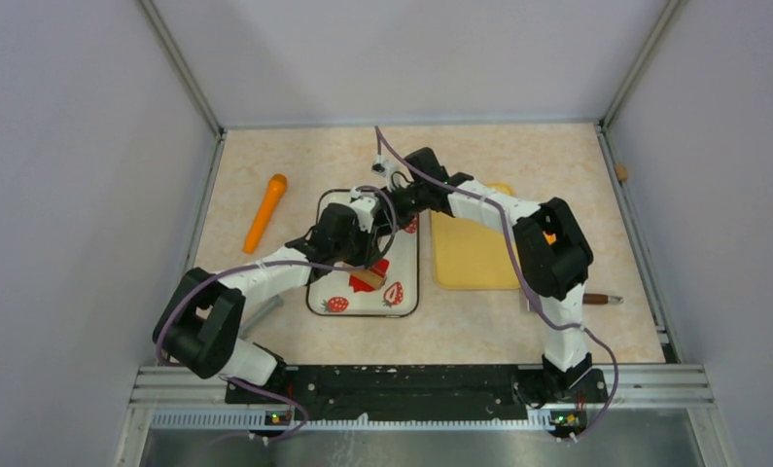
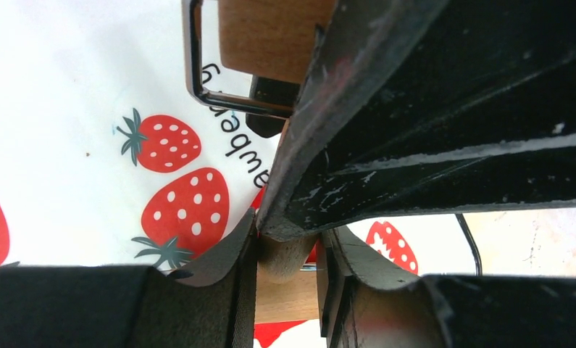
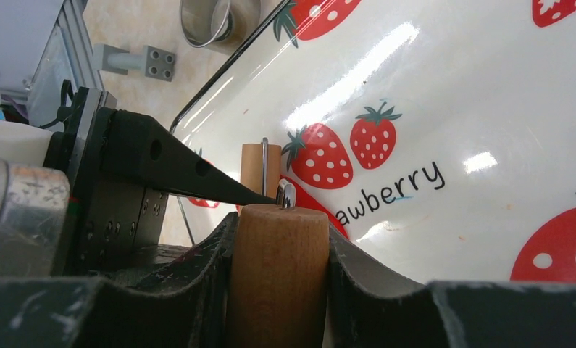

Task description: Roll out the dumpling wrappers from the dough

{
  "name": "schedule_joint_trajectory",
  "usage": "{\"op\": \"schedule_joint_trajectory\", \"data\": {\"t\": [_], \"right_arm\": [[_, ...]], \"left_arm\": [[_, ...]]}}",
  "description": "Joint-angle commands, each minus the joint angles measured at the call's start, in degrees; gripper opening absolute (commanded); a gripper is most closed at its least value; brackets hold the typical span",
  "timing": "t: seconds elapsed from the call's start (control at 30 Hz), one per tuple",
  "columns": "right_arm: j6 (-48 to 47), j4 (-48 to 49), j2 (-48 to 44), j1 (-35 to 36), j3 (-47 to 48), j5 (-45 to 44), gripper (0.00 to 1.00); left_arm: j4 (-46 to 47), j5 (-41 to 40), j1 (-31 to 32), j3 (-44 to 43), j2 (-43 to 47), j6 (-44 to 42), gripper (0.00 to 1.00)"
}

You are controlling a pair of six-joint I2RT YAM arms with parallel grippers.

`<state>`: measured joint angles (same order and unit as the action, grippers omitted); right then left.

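Observation:
A small wooden roller with a metal frame lies over the strawberry-print mat point(image 1: 406, 292). Its near drum point(image 1: 368, 280) sits on flattened red dough point(image 1: 381, 266). My left gripper point(image 1: 360, 255) is shut on a wooden part of the roller point(image 2: 286, 290). My right gripper point(image 1: 390, 206) is shut on the roller's wooden handle point(image 3: 279, 268). In the left wrist view my left gripper point(image 2: 288, 246) has red dough point(image 2: 279, 330) below it. In the right wrist view my right gripper point(image 3: 281, 243) has plain red dough point(image 3: 315, 206) beyond the handle. No neat round wrapper shows.
An orange carrot-shaped tool point(image 1: 265, 211) lies left of the mat. A yellow board point(image 1: 472, 255) lies to its right, with a brown-handled tool point(image 1: 601, 299) beyond. A metal ring cutter point(image 3: 211, 20) and a grey bracket point(image 3: 136, 60) sit off the mat's edge.

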<state>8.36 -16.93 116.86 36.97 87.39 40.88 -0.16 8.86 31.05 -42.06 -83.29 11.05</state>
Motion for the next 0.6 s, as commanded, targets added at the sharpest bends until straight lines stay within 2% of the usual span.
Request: {"op": "schedule_joint_trajectory", "data": {"t": [0.0,0.1,0.13,0.23,0.3,0.4,0.47,0.57], "right_arm": [[-7.07,-5.67,2.01,2.98,-2.64,-4.97,0.00],[-6.77,-7.23,1.29,2.96,0.75,-4.60,0.00],[-7.25,-8.12,0.56,2.77,2.09,-4.81,0.00],[-8.00,-10.01,-2.41,1.11,5.22,-4.48,0.00],[-7.26,-10.48,-4.16,-0.85,6.78,-3.67,0.00],[-5.53,-10.36,-6.60,-3.08,8.13,-1.05,0.00],[-5.41,-10.48,-8.18,-3.75,8.44,-0.02,0.00],[-6.02,-12.72,-9.57,-4.64,9.63,2.01,0.00]], "left_arm": [[-6.87,-5.53,-3.55,2.93,-0.63,6.56,0.00],[-8.18,-2.96,-3.53,1.24,1.53,5.08,0.01],[-8.23,-2.66,-3.46,0.59,2.54,4.35,0.07],[-9.19,0.56,-3.52,-1.85,6.16,0.16,0.41],[-10.58,4.08,-3.50,-3.10,9.88,-4.31,0.54],[-13.21,6.35,-3.46,-4.15,16.46,-12.05,0.62],[-13.65,3.28,-3.65,-3.71,20.06,-15.03,0.69],[-12.02,-1.28,-6.04,-2.86,21.50,-15.35,0.75]]}}
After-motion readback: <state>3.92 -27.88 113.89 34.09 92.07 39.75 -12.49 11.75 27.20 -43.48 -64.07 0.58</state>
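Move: Both hands hold the dough roller, the left on the low end of its handle. The red dough lies about 5 cm back from the left hand and 5 cm below, with the big roller head on it, about 4 cm back and 4 below that hand. The yellow board is some 22 cm to its right and 3 farther out. From the right hand the dough is about 9 cm back, 2 left and 9 lower. The left fingers let go of the roller's handle: after easing back about a centimetre still pinched, they open to roughly three-quarters while the hand climbs about 8 cm, fast at the end, and drifts a few centimetres left, tipping its fingertips up. The right hand keeps its pinch on the handle's upper end and, after a small draw back, carries the roller up and right, about 3 cm each. ##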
